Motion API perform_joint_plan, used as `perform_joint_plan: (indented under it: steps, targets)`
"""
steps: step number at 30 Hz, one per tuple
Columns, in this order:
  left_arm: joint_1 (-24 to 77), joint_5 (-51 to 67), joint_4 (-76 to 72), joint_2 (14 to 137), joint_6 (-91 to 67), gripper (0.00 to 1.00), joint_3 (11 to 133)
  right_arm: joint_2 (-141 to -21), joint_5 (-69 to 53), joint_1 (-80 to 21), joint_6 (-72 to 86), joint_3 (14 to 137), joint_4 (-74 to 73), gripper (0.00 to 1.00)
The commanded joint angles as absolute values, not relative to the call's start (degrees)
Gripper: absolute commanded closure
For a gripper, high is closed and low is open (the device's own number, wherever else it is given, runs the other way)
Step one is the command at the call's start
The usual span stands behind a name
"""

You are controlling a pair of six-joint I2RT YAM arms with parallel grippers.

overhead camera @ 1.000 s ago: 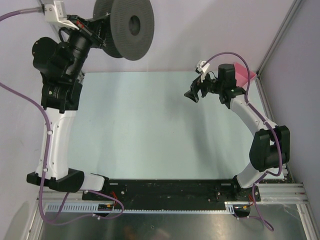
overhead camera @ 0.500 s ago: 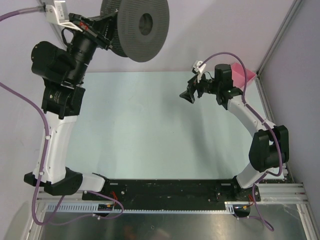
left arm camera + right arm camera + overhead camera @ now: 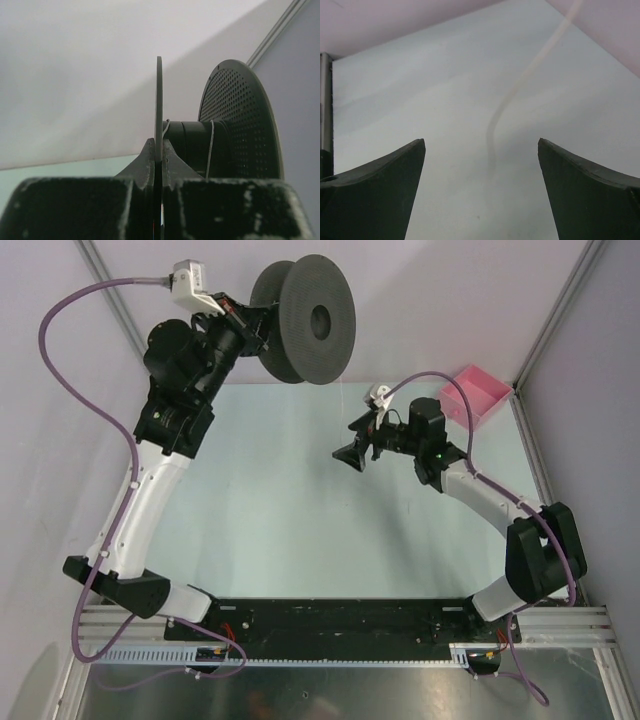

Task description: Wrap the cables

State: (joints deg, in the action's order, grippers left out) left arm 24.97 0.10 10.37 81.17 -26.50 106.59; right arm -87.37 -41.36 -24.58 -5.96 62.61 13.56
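My left gripper (image 3: 262,325) is high at the back of the table, shut on the near flange of a dark grey spool (image 3: 305,320). In the left wrist view the fingertips (image 3: 159,150) pinch that thin flange (image 3: 159,100) edge-on, beyond it the hub and the perforated far flange (image 3: 240,125). A hair-thin whitish cable (image 3: 211,150) crosses the hub. My right gripper (image 3: 350,455) hovers over the middle of the table, open and pointing left. Its wrist view shows the cable (image 3: 520,85) as a blurred pale strand curving down ahead of the wide-apart fingers (image 3: 481,150), touching neither.
A pink bin (image 3: 478,395) sits at the back right corner of the pale green table (image 3: 260,510). Grey walls and aluminium frame posts (image 3: 555,320) enclose the back and right. Purple hoses loop along both arms.
My left arm has swung the spool rightward, toward the centre. My right gripper has moved left over the table and its jaws have spread wider.
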Motion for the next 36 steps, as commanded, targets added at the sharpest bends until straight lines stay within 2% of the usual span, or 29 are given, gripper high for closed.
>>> perform_joint_plan:
  steps: [1, 7, 17, 24, 28, 29, 31, 34, 36]
  targets:
    - [25.6, -3.5, 3.9, 79.1, -31.4, 1.00, 107.1, -86.0, -40.0, -26.1, -2.0, 62.4, 25.4, 0.01]
    - [25.6, -3.9, 3.9, 78.4, -32.5, 1.00, 106.2, -91.2, -40.2, -26.7, -2.0, 62.5, 30.8, 0.05]
    - [25.6, -3.5, 3.9, 77.4, -32.9, 1.00, 105.6, -97.4, -29.8, -27.7, -3.3, 63.2, 38.8, 0.03]
    - [25.6, -3.8, 3.9, 77.1, -33.1, 1.00, 105.7, -100.7, -32.8, -30.0, -0.7, 64.2, 40.9, 0.03]
    - [25.6, -4.2, 3.9, 76.9, -33.2, 1.00, 105.5, -102.0, -35.7, -30.9, 1.0, 64.3, 41.1, 0.07]
    - [25.6, -4.4, 3.9, 76.9, -33.2, 1.00, 105.5, -102.4, -35.9, -31.0, 1.1, 64.3, 41.3, 0.11]
    - [25.6, -4.7, 3.9, 76.8, -33.3, 1.00, 105.5, -103.5, -35.8, -31.1, 0.8, 64.3, 41.7, 0.28]
    - [25.5, -6.3, 3.9, 76.8, -32.7, 1.00, 105.6, -104.5, -36.6, -30.9, -0.4, 64.3, 40.3, 0.68]
    - [25.5, -9.1, 4.0, 76.9, -30.5, 1.00, 105.2, -104.0, -37.7, -30.7, -1.5, 64.3, 36.9, 0.90]
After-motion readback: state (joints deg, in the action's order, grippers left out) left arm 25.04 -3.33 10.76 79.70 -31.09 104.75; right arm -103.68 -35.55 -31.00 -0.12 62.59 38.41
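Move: The loose cable hangs from the spool. Its stretch to grasp is roughly 5 cm to the right gripper's left, 3 cm ahead and 3 cm below. The spool is high overhead, about 32 cm above that gripper, 5 cm ahead and 8 cm to its left. The left gripper still holds the spool by one flange, its middle about 7 cm right and 4 cm ahead, about level; from there, the cable stretch lies about 10 cm right, 2 cm ahead and 34 cm down. Hold the spool aloft by its flange with the left gripper, letting it settle only about a centimetre. Lift the open right gripper briefly by nearly 3 cm, swing it forward about 5 cm while sinking, then ease back slightly as you bring it left and down to the hanging cable, and shut the fingers to pinch the cable between their tips. ##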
